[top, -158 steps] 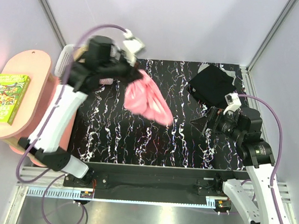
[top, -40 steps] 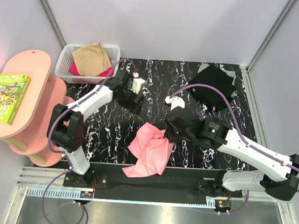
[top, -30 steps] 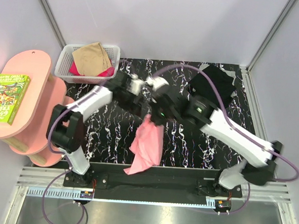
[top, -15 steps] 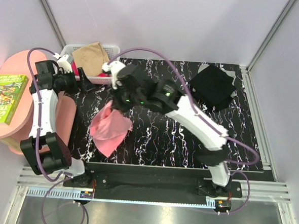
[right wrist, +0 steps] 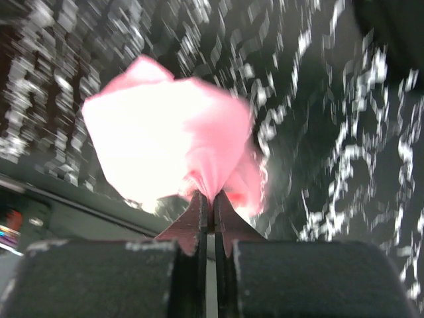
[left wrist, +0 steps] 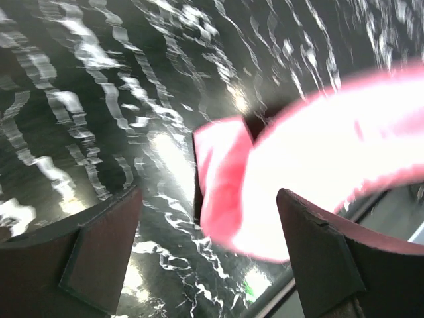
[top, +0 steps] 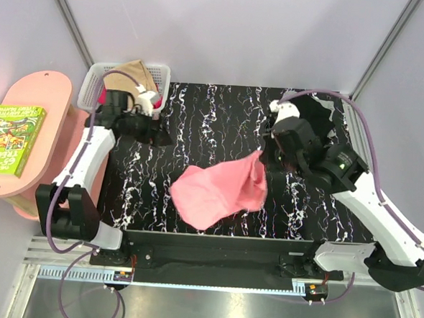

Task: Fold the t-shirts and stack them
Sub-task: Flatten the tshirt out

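My right gripper [top: 264, 159] is shut on one edge of the salmon pink t-shirt [top: 221, 190], which billows out to the left over the front middle of the table. In the right wrist view the fingertips [right wrist: 201, 211] pinch a bunched fold of the pink t-shirt [right wrist: 165, 136]. My left gripper [top: 158, 135] hangs open over the table just below the basket and holds nothing. Its wrist view shows the pink t-shirt [left wrist: 318, 152] well beyond its spread fingers [left wrist: 99, 245]. A black t-shirt [top: 319, 119] lies at the back right, partly behind the right arm.
A white mesh basket [top: 95, 76] at the back left holds a tan t-shirt [top: 134, 71] and a magenta one [top: 101, 94]. A pink side table [top: 43, 98] with a green book [top: 8, 136] stands left of the marbled black table [top: 222, 116].
My right gripper has swung the pink t-shirt from the left side to right of centre, and the cloth has spread out. My left gripper moved right, onto the table by the basket.
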{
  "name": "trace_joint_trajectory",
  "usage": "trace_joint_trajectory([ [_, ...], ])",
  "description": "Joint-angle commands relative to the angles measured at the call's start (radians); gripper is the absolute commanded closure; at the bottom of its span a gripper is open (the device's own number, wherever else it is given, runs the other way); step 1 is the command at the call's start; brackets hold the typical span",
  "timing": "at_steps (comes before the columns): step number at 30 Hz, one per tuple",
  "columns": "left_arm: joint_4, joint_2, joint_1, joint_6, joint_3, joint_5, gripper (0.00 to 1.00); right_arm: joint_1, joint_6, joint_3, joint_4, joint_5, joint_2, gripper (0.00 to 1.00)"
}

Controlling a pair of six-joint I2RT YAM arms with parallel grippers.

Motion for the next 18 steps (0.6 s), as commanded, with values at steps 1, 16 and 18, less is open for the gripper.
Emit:
trace_joint_trajectory([
  [1, -0.036, -0.018, -0.184, 0.15, -0.033, -0.11, 0.13, -0.006, 0.105, -0.148, 0.018, 0.019, 0.006, 1.0],
  [16, -0.055, -0.093, -0.703, 0.27, -0.243, -0.396, 0.16, -0.227, 0.035, -0.236, 0.096, -0.007, 0.04, 1.0],
  [18, -0.04, -0.082, -0.734, 0.254, -0.248, -0.411, 0.16, -0.26, 0.018, -0.241, 0.11, -0.033, 0.049, 1.0],
])
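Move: The pink t-shirt, its raised corner already pinched in my right hand, spreads with its middle about 8 cm back from my open left hand, 16 cm to its right and 17 cm below. From my right hand, that middle is some 3 cm ahead, 11 cm left and 29 cm down. The black shirt stack sits about 28 cm ahead of my right hand, 14 cm right. The white basket is roughly 23 cm ahead of my left hand, 13 cm left. I swing my open left hand back about 15 cm and to the right about 10, sinking some 9, down towards the t-shirt's near-left edge, turning it clockwise roughly 40 degrees without touching the cloth. My right hand keeps its pinch, drops the raised corner some 8 cm first, then draws it right and a little forward. ##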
